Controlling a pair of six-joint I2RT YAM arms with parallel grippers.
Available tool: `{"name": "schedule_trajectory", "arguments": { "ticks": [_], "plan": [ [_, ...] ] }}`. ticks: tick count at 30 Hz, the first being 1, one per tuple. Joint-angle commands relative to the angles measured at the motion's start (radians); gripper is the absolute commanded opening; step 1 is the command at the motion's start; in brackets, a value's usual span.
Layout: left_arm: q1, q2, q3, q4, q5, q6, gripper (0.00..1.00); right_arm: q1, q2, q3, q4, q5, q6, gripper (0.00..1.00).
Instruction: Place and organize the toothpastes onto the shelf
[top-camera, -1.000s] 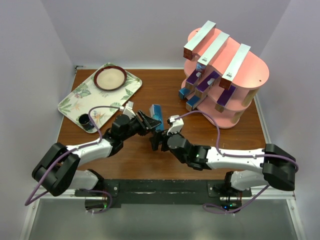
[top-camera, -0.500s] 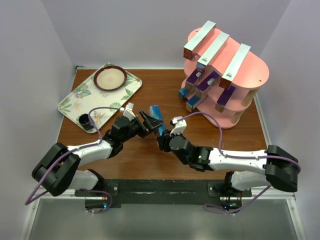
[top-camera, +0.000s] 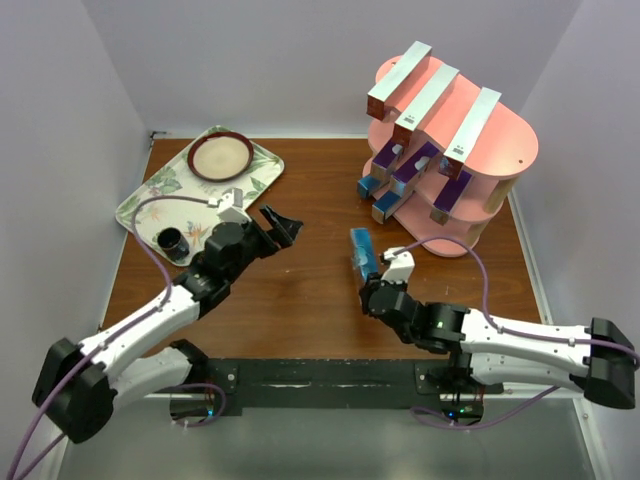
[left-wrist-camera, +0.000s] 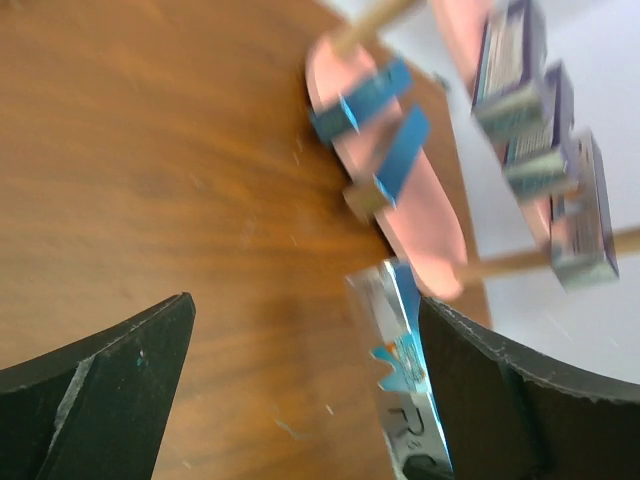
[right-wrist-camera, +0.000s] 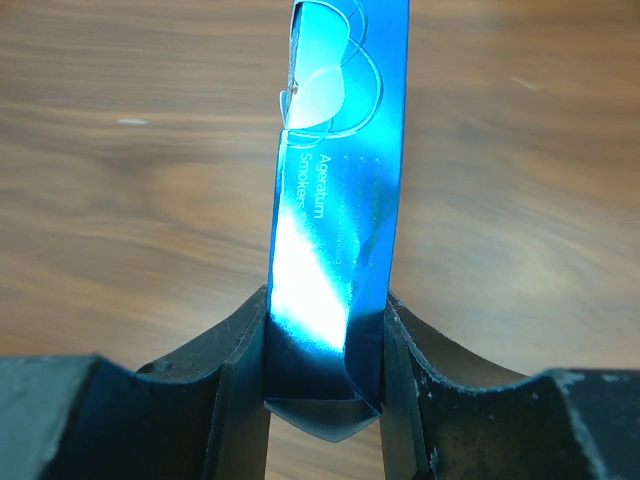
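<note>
My right gripper (top-camera: 367, 278) is shut on a blue toothpaste box (top-camera: 361, 250) and holds it over the table, left of the pink three-tier shelf (top-camera: 505, 150). In the right wrist view the box (right-wrist-camera: 340, 190) sits between both fingers of the gripper (right-wrist-camera: 325, 390). My left gripper (top-camera: 281, 221) is open and empty, to the left of the box. The left wrist view shows the held box (left-wrist-camera: 402, 370) just inside the right finger (left-wrist-camera: 530, 410). Silver-red boxes (top-camera: 427, 100) lie on the top tier, purple ones (top-camera: 412, 166) on the middle, blue ones (top-camera: 378, 196) on the bottom.
A leaf-patterned tray (top-camera: 160, 200) lies at the back left with a round dish (top-camera: 221, 157) and a small dark cup (top-camera: 172, 241) on it. Bare wooden table (top-camera: 300, 300) lies between the arms. White walls close in both sides.
The blue box has passed from my left gripper to my right. My left gripper opened and pulled back to the left. My right gripper carried the box right, toward the shelf.
</note>
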Motion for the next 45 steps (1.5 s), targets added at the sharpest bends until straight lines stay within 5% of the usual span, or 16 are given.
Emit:
{"name": "schedule_trajectory", "arguments": {
  "ticks": [1,9,16,22,31,45],
  "plan": [
    [0.009,-0.123,0.109,-0.23,-0.276,0.227,1.0,0.004,-0.033,-0.019,-0.224,0.197,0.16,0.27],
    [0.02,-0.216,0.291,-0.453,-0.338,0.438,1.0,-0.041,0.062,0.032,-0.33,0.32,0.29,0.28],
    [0.026,-0.216,0.316,-0.511,-0.423,0.581,1.0,-0.178,0.155,0.079,-0.151,0.313,0.172,0.28],
    [0.03,-0.247,0.233,-0.473,-0.463,0.593,1.0,-0.23,0.261,0.143,-0.04,0.349,0.105,0.29],
    [0.082,-0.246,0.203,-0.485,-0.385,0.592,1.0,-0.296,0.5,0.257,-0.056,0.404,0.21,0.32],
    [0.184,-0.241,0.189,-0.468,-0.259,0.572,1.0,-0.457,0.625,0.368,-0.033,0.415,0.194,0.32]
  ]
}}
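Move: The right hand, already holding the last toothpaste box, has the free place on the bottom shelf about 16 cm ahead, 17 to its right and some 8 lower. The nearer blue box on that shelf lies around 21 ahead and 8 right, 6 lower; the rightmost purple box on the middle shelf is roughly 19 ahead, 17 right and 4 higher. From the empty left hand the free place is some 34 cm right, 5 ahead, 16 lower. Still pinching the blue toothpaste box near one end, the right hand swings it about 9 cm right and slightly down, then forward some 13 cm towards the bottom shelf, turning clockwise about 40 degrees so the free end faces the gap right of the stored blue boxes. The open left hand clears out left, rising and then sinking while it rolls. ##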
